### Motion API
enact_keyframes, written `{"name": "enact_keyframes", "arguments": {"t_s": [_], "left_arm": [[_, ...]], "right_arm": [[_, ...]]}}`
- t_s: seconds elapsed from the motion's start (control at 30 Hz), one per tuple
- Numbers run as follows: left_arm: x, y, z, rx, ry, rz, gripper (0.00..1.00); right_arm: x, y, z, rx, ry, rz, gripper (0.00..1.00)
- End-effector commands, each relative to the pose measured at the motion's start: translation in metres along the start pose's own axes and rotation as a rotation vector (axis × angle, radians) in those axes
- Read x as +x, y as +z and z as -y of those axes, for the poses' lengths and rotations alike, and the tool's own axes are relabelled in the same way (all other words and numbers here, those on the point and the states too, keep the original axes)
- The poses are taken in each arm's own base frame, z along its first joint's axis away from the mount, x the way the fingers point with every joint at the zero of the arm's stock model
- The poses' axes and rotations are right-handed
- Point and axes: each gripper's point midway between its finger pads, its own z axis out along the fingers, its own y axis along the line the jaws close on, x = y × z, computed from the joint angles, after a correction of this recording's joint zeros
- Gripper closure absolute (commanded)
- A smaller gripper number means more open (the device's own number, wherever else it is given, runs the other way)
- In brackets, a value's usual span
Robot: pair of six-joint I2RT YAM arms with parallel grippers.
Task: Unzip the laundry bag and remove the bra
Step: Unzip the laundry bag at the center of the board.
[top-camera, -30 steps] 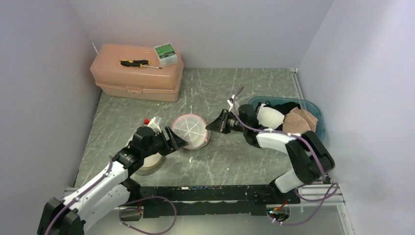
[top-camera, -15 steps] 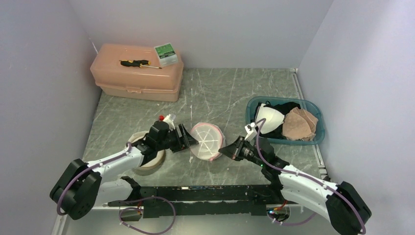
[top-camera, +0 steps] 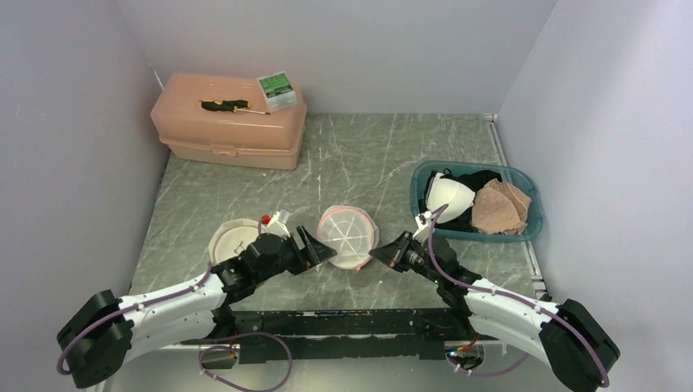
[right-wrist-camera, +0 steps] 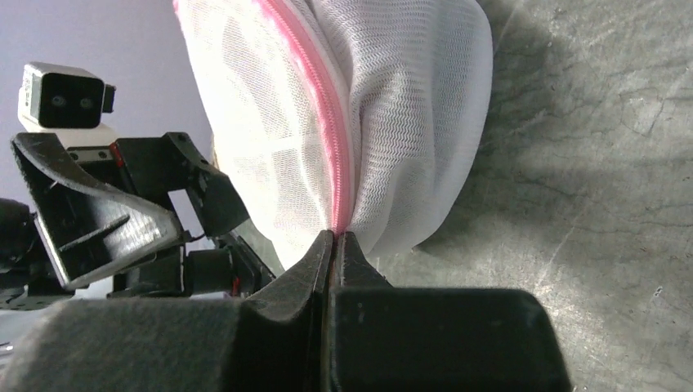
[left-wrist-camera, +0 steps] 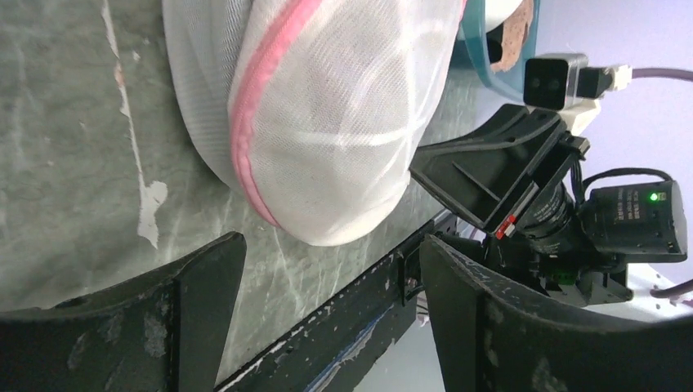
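Observation:
The laundry bag (top-camera: 347,237), a round white mesh pouch with a pink zipper (right-wrist-camera: 323,106), lies on the table between the two arms. My right gripper (top-camera: 377,255) comes in from the right and is shut on the bag's pink zipper seam (right-wrist-camera: 337,237). My left gripper (top-camera: 319,249) stands open just left of the bag, its fingers (left-wrist-camera: 196,310) short of the mesh (left-wrist-camera: 327,122) and not touching it. The bra is hidden; the mesh shows only white.
A blue basket (top-camera: 535,219) at the right holds white, black and beige garments. A peach toolbox (top-camera: 229,122) with a screwdriver and a green box sits at the back left. A round white disc (top-camera: 233,242) lies under the left arm.
Both arms swung toward the near edge and the bag shifted right and nearer. The right gripper closed on the zipper seam. The left jaws widened.

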Motion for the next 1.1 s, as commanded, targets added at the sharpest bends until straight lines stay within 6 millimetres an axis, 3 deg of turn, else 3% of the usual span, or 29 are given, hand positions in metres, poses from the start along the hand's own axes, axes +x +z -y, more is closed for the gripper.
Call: {"name": "enact_keyframes", "arguments": {"t_s": [0.0, 0.13, 0.23, 0.5, 0.8, 1.07], "left_arm": [[0.003, 0.013, 0.015, 0.024, -0.029, 0.049, 0.18], [0.021, 0.031, 0.01, 0.011, -0.001, 0.033, 0.22], [0.021, 0.039, 0.012, 0.013, 0.028, 0.056, 0.23], [0.005, 0.034, 0.023, 0.083, 0.081, 0.146, 0.3], [0.008, 0.034, 0.03, 0.133, 0.116, 0.139, 0.31], [0.005, 0.034, 0.035, 0.157, 0.133, 0.155, 0.53]], "right_arm": [[-0.004, 0.004, -0.013, -0.061, 0.016, 0.02, 1.0], [-0.001, 0.004, -0.015, -0.072, 0.022, 0.003, 1.0], [-0.001, 0.003, -0.018, -0.077, 0.013, -0.002, 1.0], [-0.004, -0.002, -0.022, -0.069, -0.024, 0.001, 1.0], [-0.003, 0.001, -0.023, -0.072, -0.025, -0.009, 1.0], [-0.004, 0.001, -0.026, -0.072, -0.038, -0.015, 1.0]]}}
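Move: The laundry bag's middle lies about 6 cm to the left gripper's right, some 4 cm ahead and 5 cm below. The right gripper, already pinching the bag's pink zipper edge, has the bag's middle about 6 cm to its left, 4 cm ahead and 3 cm lower. The cream bag sits some 22 cm to the left of the left gripper and 4 cm ahead, 7 cm down; the teal basket is about 25 cm right of the right gripper and 13 cm farther out, 5 cm down. Bring the left gripper about 4 cm to the right towards the bag's near zipper edge, dipping some 5 cm and slightly back first, then rising again and easing forward while the fingers tip up about 10 degrees. Draw the open fingers partly together around that edge. Keep the right gripper shut on the bag, roughly in place. ##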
